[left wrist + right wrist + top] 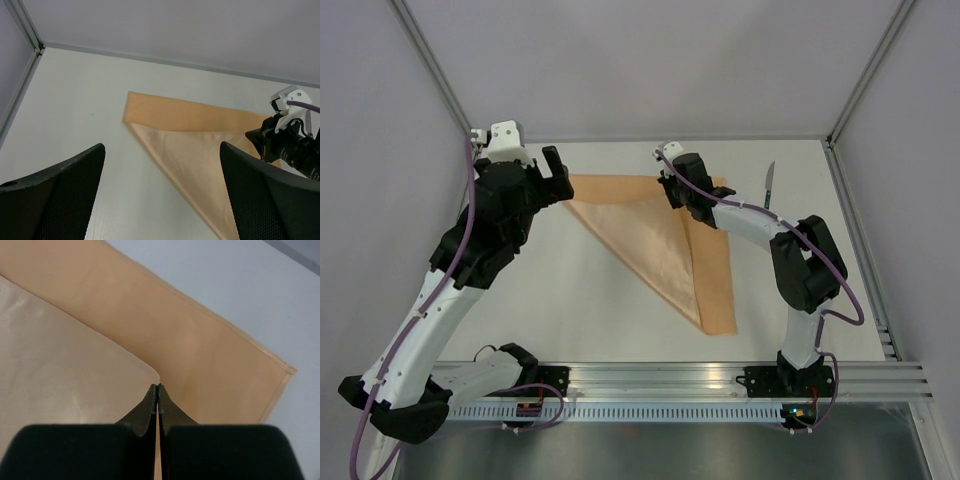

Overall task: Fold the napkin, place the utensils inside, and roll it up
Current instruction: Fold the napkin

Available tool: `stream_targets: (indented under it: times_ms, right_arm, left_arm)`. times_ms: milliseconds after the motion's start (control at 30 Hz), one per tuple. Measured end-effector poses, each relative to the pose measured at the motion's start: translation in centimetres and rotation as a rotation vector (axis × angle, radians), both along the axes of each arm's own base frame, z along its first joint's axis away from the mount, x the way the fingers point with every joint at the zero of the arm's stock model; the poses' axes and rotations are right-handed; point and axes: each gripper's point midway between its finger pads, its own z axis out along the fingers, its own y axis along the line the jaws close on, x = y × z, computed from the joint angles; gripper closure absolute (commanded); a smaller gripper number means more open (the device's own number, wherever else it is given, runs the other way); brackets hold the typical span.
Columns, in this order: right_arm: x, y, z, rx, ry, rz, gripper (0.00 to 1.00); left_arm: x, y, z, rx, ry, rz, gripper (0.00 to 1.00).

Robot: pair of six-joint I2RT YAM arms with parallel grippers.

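The peach-orange napkin (665, 245) lies on the white table, one half folded over diagonally into a triangle. My right gripper (680, 205) is at its far edge, shut on the tip of the folded-over flap. In the right wrist view the fingertips (152, 400) meet at that corner of the napkin (75, 340), with a sliver of cloth between them. My left gripper (557, 170) hovers open above the napkin's far left corner (131, 97), with only table and cloth between its fingers (55, 195). One utensil, a knife (770, 185), lies to the right of the napkin.
Grey walls with metal posts (845, 110) close in the table at the back and sides. An aluminium rail (660, 380) with both arm bases runs along the near edge. The right arm's elbow (810, 260) stands over the table right of the napkin.
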Motion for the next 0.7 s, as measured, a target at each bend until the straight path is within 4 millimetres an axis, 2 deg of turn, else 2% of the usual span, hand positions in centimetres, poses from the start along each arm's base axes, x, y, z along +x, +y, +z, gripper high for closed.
stream_targets:
  times_ms: [167, 433, 700]
  right_arm:
    - [1.7, -2.6, 0.4, 0.002, -0.02, -0.053, 0.99]
    - [3.2, -5.2, 0.4, 0.002, -0.032, -0.104, 1.0]
    - [4.5, -8.1, -1.9, -0.017, 0.002, -0.161, 0.99]
  left_arm:
    - [0.1, -0.1, -0.2, -0.001, -0.001, -0.001, 0.0]
    - [0.1, -0.4, -0.3, -0.004, 0.001, -0.016, 0.0]
    - [0.2, -0.5, -0.3, -0.005, -0.001, -0.016, 0.0]
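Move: The right gripper holds the napkin's near-left corner, already folded over. The far-right corner it is being taken to lies about 12 cm ahead, 16 cm to its right and some 8 cm below. The far-left corner is also 12 cm ahead but 29 cm to the left; the knife lies about 7 cm ahead and 29 cm to the right. From the left hand, the far-right corner is roughly 28 cm ahead, 42 cm right and 35 cm lower. Keep the right gripper pinched shut on the napkin corner and draw it about 8 cm to the right and 4 to 5 cm forward, over the flat cloth towards the far-right corner. Stay nearly level at first, then sink about 2 cm near the end, letting the hand turn some 10 degrees clockwise along the way. ##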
